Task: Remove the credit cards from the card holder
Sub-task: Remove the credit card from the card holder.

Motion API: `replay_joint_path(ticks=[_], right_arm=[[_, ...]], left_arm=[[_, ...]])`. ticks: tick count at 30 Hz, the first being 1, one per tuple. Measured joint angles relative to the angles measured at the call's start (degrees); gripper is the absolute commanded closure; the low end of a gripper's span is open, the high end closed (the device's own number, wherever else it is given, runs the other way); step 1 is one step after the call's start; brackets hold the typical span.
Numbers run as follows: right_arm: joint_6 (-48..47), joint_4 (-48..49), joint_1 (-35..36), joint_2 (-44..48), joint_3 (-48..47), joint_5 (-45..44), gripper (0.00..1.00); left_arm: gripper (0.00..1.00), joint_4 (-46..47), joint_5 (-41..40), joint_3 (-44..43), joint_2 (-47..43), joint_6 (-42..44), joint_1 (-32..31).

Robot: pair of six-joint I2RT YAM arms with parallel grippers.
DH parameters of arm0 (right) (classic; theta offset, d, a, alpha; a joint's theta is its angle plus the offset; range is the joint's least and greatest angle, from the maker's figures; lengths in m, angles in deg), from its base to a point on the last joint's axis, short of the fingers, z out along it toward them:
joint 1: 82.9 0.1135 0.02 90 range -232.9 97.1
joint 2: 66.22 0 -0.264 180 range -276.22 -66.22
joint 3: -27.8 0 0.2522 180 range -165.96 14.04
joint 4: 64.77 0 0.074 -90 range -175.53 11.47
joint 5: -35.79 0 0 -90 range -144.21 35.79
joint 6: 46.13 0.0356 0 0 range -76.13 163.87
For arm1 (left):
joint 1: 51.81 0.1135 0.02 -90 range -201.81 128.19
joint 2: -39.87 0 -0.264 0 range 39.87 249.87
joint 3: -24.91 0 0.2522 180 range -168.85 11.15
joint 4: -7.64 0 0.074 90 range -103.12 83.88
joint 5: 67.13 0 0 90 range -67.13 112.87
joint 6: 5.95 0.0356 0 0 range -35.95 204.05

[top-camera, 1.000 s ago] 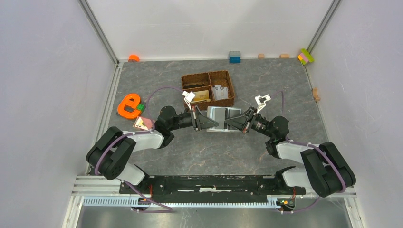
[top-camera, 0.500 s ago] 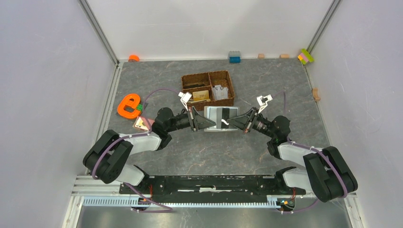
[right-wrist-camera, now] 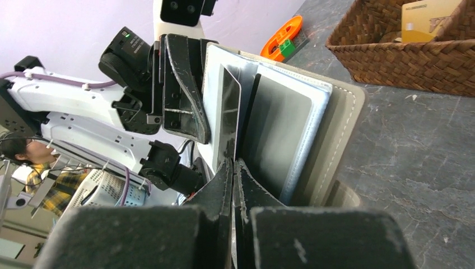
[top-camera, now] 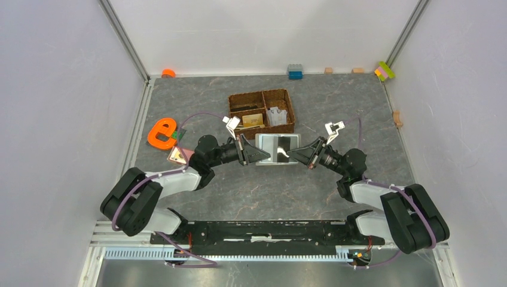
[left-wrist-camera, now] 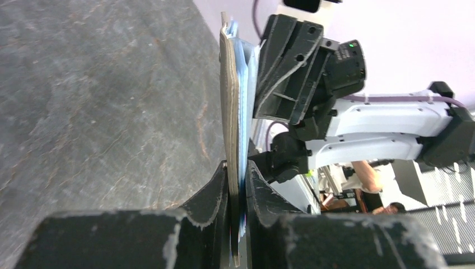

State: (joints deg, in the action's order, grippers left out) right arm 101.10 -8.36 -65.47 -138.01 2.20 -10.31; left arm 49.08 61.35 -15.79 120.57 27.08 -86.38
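The grey-olive card holder (top-camera: 277, 148) hangs open between my two grippers, just in front of the basket. My left gripper (top-camera: 257, 154) is shut on its left edge; in the left wrist view the holder (left-wrist-camera: 228, 106) stands edge-on, running into the left gripper (left-wrist-camera: 238, 179). My right gripper (right-wrist-camera: 233, 171) is shut on the lower edge of a thin dark credit card (right-wrist-camera: 229, 109) that stands out from the holder's light-blue sleeves (right-wrist-camera: 305, 134). An orange-tan credit card (top-camera: 253, 119) lies in the basket.
The brown woven divided basket (top-camera: 286, 112) sits right behind the holder. An orange e-shaped toy (top-camera: 161, 133) and a pink block (top-camera: 179, 155) lie by the left arm. Small blocks (top-camera: 295, 72) line the back wall, and another block (top-camera: 397, 118) lies at the right.
The right gripper has closed onto the card. The left gripper has drawn a little to the left with the holder, and the holder has stayed about as wide open.
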Motion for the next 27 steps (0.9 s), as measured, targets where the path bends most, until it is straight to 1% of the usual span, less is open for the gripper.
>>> replay_joint_path(ticks=[3, 8, 13, 17, 19, 23, 27], right_arm=[[-0.4, -0.9, -0.4, 0.2, 0.2, -0.4, 1.0], [-3.8, -7.4, -2.1, 3.6, 0.4, -3.1, 1.0], [-7.7, -13.7, -3.0, 7.4, 0.5, -6.1, 1.0], [-11.8, -19.5, -3.0, 10.8, 0.4, -8.6, 1.0], [-13.2, -21.2, -2.9, 12.1, 0.4, -9.7, 1.0], [-17.0, -25.3, -1.1, 14.2, -0.9, -14.1, 1.0], [-22.5, -32.2, 4.2, 13.5, -6.0, -21.2, 1.0]], left_arm=[[0.98, -6.0, -2.8, 0.0, -2.4, 1.9, 0.3], [0.98, -12.2, -7.0, 0.0, -5.0, 3.6, 1.8], [0.98, -18.0, -10.0, -0.6, -5.6, 5.3, 2.1], [0.98, -28.4, -17.1, -1.3, -9.2, 8.4, 2.0], [0.98, -31.7, -20.0, -1.3, -11.6, 9.6, 2.1], [0.98, -36.3, -25.1, -1.4, -16.0, 11.3, 2.1], [0.98, -41.2, -30.7, -1.4, -19.9, 12.6, 2.1]])
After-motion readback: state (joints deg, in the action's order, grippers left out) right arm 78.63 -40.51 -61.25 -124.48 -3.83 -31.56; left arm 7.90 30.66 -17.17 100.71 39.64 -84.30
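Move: Between the right hand's shut fingers is the black card, its middle about 2 cm ahead and 3 cm to the left, over the open card holder, whose middle lies some 4 cm left, 2 cm ahead and 1 cm lower. The wicker basket is roughly 18 cm ahead, 9 cm left and 14 cm below. From the left hand, which grips the holder, the holder's middle is about 4 cm right and 2 cm ahead, the card 5 cm right and 2 cm ahead. Parting the hands, the left keeps its pinch on the card holder and carries it about 8 cm left, 5 cm forward and some 4 cm down, swinging counter-clockwise about 30 degrees. The right, still pinching the black card, first eases right, forward and slightly down, then hooks back a little left and upward while going on forward, turning clockwise. Both hands' fingers tip down. ##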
